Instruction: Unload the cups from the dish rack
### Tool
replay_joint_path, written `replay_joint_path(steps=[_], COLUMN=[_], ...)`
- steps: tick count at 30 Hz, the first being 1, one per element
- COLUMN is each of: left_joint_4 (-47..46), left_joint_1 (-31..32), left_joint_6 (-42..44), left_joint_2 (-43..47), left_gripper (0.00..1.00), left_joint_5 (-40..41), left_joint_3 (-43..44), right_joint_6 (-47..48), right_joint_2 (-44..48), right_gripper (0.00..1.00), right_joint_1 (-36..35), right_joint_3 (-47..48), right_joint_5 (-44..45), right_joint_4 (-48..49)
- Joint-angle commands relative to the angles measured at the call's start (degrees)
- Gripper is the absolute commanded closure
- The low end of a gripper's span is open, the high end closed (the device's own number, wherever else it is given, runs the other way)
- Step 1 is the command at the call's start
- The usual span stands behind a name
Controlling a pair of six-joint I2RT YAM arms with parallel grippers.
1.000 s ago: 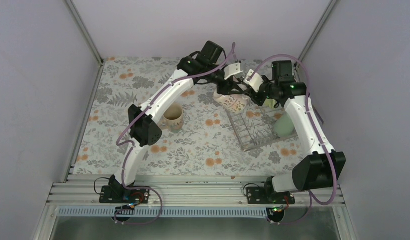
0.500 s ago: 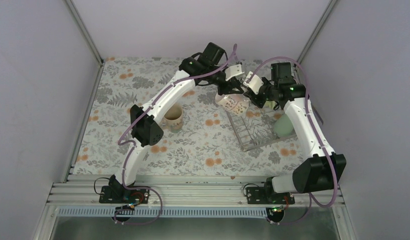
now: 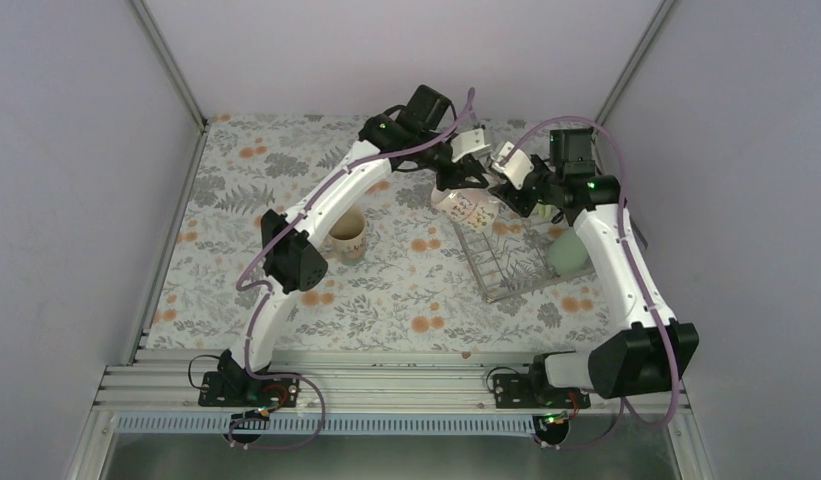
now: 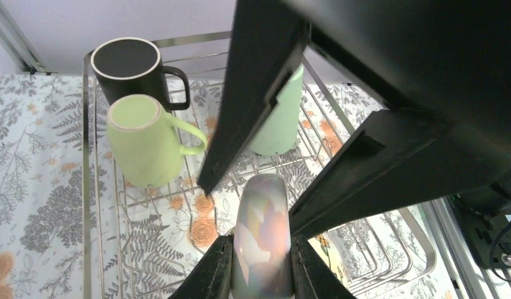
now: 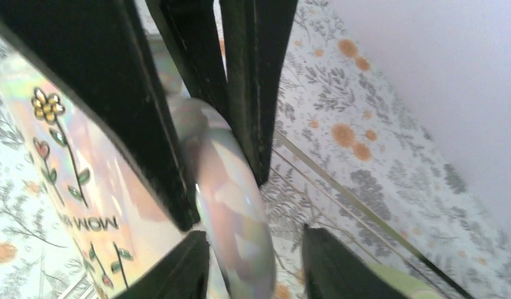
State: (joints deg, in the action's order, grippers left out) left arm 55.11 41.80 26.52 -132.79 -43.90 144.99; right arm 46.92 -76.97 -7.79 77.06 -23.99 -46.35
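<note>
The cream patterned mug (image 3: pixel 467 208) hangs over the far left corner of the dish rack (image 3: pixel 506 268), flowers and lettering on its side (image 5: pixel 60 187). My left gripper (image 3: pixel 463 182) (image 4: pixel 262 269) is shut on its iridescent handle (image 4: pixel 262 240). My right gripper (image 3: pixel 502 186) (image 5: pixel 253 244) is open around the same handle (image 5: pixel 231 218), with a gap on its right side. In the rack (image 4: pixel 86 156) stand a black mug (image 4: pixel 131 62), a pale green mug (image 4: pixel 144 140) and a green tumbler (image 4: pixel 281 115) (image 3: pixel 566 255).
A patterned mug (image 3: pixel 346 234) stands upright on the floral cloth to the left of the rack, beside my left forearm. Both arms meet over the rack's far end. Grey walls close in at the back and on both sides.
My left gripper has closed on the cream mug's handle. My right jaws, shut on that handle before, have just opened, and the right arm has shifted slightly right.
</note>
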Motion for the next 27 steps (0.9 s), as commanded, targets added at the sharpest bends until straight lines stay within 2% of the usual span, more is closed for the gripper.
replay_joint_path(steps=[1,4,12,20,27], left_joint_4=[1.49,1.02,0.11,-1.70,-4.03], left_joint_1=[0.39,0.30,0.25,-0.16,-1.05], left_joint_6=[0.76,1.09,1.51,1.05,-0.19], left_joint_2=[0.53,1.93,6.14,11.75,17.73], left_gripper=[0.97,0.98,0.98,0.98,0.98], left_joint_5=[2.59,4.12,7.32,10.91,11.10], left_joint_3=[0.43,-0.23,-1.33,-2.47,-4.82], right_joint_6=[-3.29,-4.60,-5.81,-6.90,-8.50], right_joint_2=[5.00,6.49,11.12,15.32,18.21], right_gripper=[0.53,0.47,0.36,0.35,0.36], right_joint_1=[-0.55,-0.55,-0.15,0.76,3.04], right_joint_3=[-0.21,-1.28,-4.38,-8.52,-15.18], right_joint_5=[-3.89,-3.30,-6.66,-10.10,-26.77], right_joint_4=[8.47,8.81,5.49,3.53,6.13])
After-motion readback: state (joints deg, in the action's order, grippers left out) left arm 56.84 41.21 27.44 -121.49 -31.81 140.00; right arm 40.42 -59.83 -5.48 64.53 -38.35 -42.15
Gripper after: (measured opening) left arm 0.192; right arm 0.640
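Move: Both hands are at the flowered mug's handle, the mug's body about 4 cm left, 3 cm back and 4 cm below each. From the left hand, the beige mug on the table is some 29 cm left, 2 cm back and 15 cm lower. From the right hand, the mint cup is 18 cm right and 7 cm back, the lime cup 16 cm right and 7 cm ahead, both roughly 13 cm lower. Right hand opens off the mug's handle, backing 7 cm; left carries the mug 5 cm up and left. ##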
